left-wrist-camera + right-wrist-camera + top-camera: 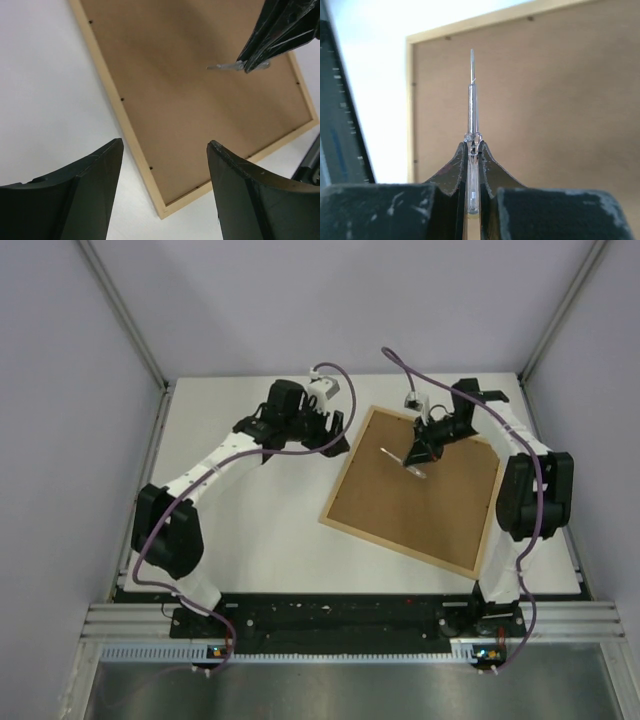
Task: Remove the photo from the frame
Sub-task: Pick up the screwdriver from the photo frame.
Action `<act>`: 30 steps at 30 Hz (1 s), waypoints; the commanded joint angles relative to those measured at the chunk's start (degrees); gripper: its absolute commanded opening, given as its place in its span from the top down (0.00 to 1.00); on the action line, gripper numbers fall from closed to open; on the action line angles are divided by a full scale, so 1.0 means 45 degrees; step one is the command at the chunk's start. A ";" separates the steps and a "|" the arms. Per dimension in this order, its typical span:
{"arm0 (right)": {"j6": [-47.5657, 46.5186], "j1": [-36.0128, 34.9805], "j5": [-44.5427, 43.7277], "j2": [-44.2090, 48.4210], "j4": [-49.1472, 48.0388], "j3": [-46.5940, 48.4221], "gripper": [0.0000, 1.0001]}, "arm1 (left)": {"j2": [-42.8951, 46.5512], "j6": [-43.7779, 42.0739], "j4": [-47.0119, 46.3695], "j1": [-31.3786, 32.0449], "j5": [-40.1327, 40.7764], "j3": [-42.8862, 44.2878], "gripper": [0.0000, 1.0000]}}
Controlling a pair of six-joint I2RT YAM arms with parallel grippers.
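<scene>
The frame [420, 510] lies face down on the white table, turned at an angle, its brown fibreboard back up inside a light-wood rim [131, 145]. The photo is hidden beneath that back. My right gripper [414, 459] hovers over the frame's upper part, shut on a thin clear tool [471, 95] whose pointed tip sticks out ahead of the fingers over the board [545, 100]. In the left wrist view, that tool [222, 66] and the right gripper [252, 60] show at the upper right. My left gripper [165, 142] is open and holds nothing, above the frame's corner nearest it [162, 212].
Small dark tabs [121, 99] dot the frame's inner edge. The white table [250, 520] is bounded by pale enclosure walls and a metal rail [350, 625] at the near edge. A dark strip beyond the table's near edge fills the left of the right wrist view.
</scene>
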State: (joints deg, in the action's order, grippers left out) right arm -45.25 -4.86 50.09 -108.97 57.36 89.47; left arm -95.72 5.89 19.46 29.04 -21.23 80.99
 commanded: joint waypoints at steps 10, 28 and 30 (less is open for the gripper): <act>-0.2033 -0.0814 0.4143 0.0876 0.3307 -0.0957 1.00 | -0.1013 0.0723 -0.1728 0.0753 -0.5145 0.0635 0.32; -0.3106 -0.1224 0.4416 0.0582 0.4595 -0.0352 1.00 | -0.1599 0.0234 -0.0810 0.1652 -0.5281 0.1201 0.47; -0.3302 -0.1224 0.4456 0.0563 0.4849 -0.0254 1.00 | -0.1716 0.0156 -0.0635 0.1731 -0.5340 0.1260 0.47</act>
State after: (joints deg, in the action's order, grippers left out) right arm -55.88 -9.58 67.20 -106.83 76.01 85.23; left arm -102.56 8.23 15.86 35.90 -43.22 84.14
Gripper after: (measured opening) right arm 0.031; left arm 0.533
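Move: The right hand already holds the screwdriver by its handle. The screwdriver's middle is about 1 cm ahead and 2 cm left of that hand, and about 16 cm right of the left hand, 2 cm back and 7 cm below. From the right hand, the open left gripper is about 18 cm left, 3 cm ahead and 7 cm higher. The photo frame lies face down, its middle about 5 cm back and 2 cm right of the right hand, 10 cm below. Keeping its pinch on the handle, the right hand brings the screwdriver back about 9 cm, left 5 cm and slightly up towards the left gripper, turning some 25 degrees as it slows. The left hand comes to meet it, about 9 cm right and 7 cm back at an even height, swinging roughly 25 degrees clockwise. The left fingers partly close around the shaft's tip; a touch can't be seen. ##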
